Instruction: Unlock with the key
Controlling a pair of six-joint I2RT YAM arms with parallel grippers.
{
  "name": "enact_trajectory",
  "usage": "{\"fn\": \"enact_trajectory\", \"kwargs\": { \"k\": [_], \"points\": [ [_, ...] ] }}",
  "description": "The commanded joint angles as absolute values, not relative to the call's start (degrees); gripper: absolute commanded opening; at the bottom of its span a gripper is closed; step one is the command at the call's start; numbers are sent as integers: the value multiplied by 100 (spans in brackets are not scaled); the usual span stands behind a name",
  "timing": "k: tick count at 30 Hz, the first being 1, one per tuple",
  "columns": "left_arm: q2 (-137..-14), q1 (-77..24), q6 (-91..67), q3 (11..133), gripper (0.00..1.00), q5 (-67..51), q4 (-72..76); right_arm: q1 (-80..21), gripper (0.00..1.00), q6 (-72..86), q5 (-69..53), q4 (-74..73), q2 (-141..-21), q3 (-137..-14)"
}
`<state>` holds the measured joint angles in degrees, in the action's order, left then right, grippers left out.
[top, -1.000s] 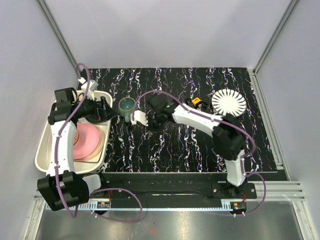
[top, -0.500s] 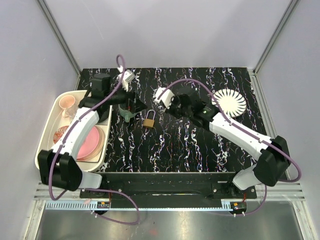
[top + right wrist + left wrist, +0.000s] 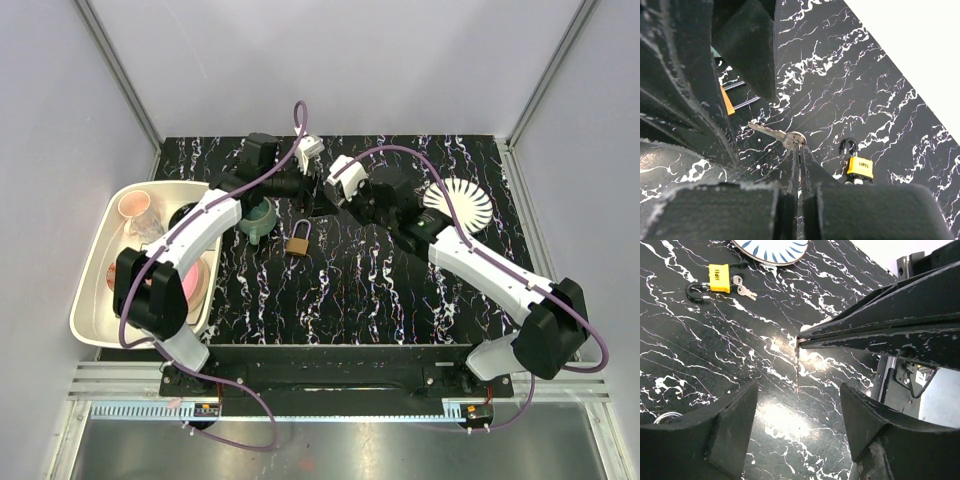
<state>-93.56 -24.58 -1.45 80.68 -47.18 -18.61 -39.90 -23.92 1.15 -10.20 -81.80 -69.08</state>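
A brass padlock [image 3: 297, 241] lies on the black marbled table, just in front of both grippers. My right gripper [image 3: 800, 145] is shut on the head of a silver key [image 3: 771, 132], whose blade points out to the left. My left gripper [image 3: 797, 388] is open and faces the key [image 3: 796, 365], which hangs between and ahead of its fingers without touching them. From above, the left gripper [image 3: 300, 192] [image 3: 322, 200] and the right gripper almost meet at the back of the table. Part of the brass padlock [image 3: 726, 101] shows in the right wrist view.
A yellow padlock [image 3: 719, 278] with small keys [image 3: 743, 290] lies near a white striped plate [image 3: 460, 204]. A teal cup [image 3: 260, 218] stands under the left arm. A cream tray [image 3: 88, 300] at the left holds pink dishes.
The left arm has swung right, from over the tray past the teal cup to the right gripper. The right gripper has drawn back off the brass padlock, which now lies uncovered.
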Motion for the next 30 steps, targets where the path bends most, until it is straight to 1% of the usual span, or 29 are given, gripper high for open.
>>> {"fn": "enact_trajectory", "kwargs": {
  "k": [1,2,3,5,6,7,12,15,16,17,19,20,26,27,30],
  "points": [
    [-9395,-2470,-158,8455,68,-4772,-1802,-3937,0,-2233,264,-624,-7919,-6908],
    [-9430,-2478,-176,8472,67,-4807,-1793,-3929,0,-2232,255,-615,-7928,-6908],
    [-9448,-2513,-193,8481,60,-4825,-1802,-3937,0,-2224,255,-607,-7928,-6926],
    [-9492,-2540,-202,8499,55,-4851,-1828,-3929,0,-2206,246,-615,-7971,-6961],
    [-9510,-2584,-193,8508,49,-4852,-1846,-3929,0,-2197,237,-607,-7980,-6961],
    [-9518,-2601,-185,8525,46,-4852,-1872,-3929,0,-2197,229,-606,-7980,-6978],
    [-9554,-2654,-141,8552,41,-4755,-1898,-3929,0,-2188,202,-615,-8007,-6996],
    [-9580,-2689,-132,8596,33,-4746,-1960,-3929,0,-2197,176,-615,-7981,-6979],
    [-9597,-2689,-132,8613,29,-4746,-1969,-3937,0,-2197,184,-607,-7980,-6970],
    [-9615,-2689,-132,8631,22,-4729,-1995,-3937,0,-2206,176,-598,-7972,-6961],
    [-9642,-2716,-97,8692,12,-4711,-2039,-3929,0,-2223,176,-606,-7954,-6944],
    [-9668,-2716,-97,8710,0,-4702,-2083,-3929,0,-2232,176,-606,-7945,-6935],
    [-9642,-2716,113,8736,0,-4536,-2249,-3929,1,-2364,202,-554,-7770,-6777],
    [-9633,-2716,227,8771,0,-4535,-2302,-3929,4,-2408,193,-554,-7735,-6768],
    [-9571,-2725,560,8902,0,-4526,-2618,-3894,48,-2470,19,-632,-7480,-6697]
  ]
}}
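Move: The key's free end sticks out from the right fingers towards the left hand; its middle is about 2 cm to the right of the left hand and 1 cm lower. From the right hand it is roughly 3 cm left and 1 cm ahead. The brass padlock lies about 8 cm left and 2 cm ahead of the left hand, some 20 cm below; the yellow padlock about 20 cm right and 14 cm ahead, equally low. Easing about 1.5 cm to the right, towards the right hand, and then sinking slightly, the left hand closes its widely open fingers fully and pinches the free end of the key. The right hand stays almost in place with its grip kept shut, and only at the very end parts its fingers about a quarter of the way, starting to draw back. ##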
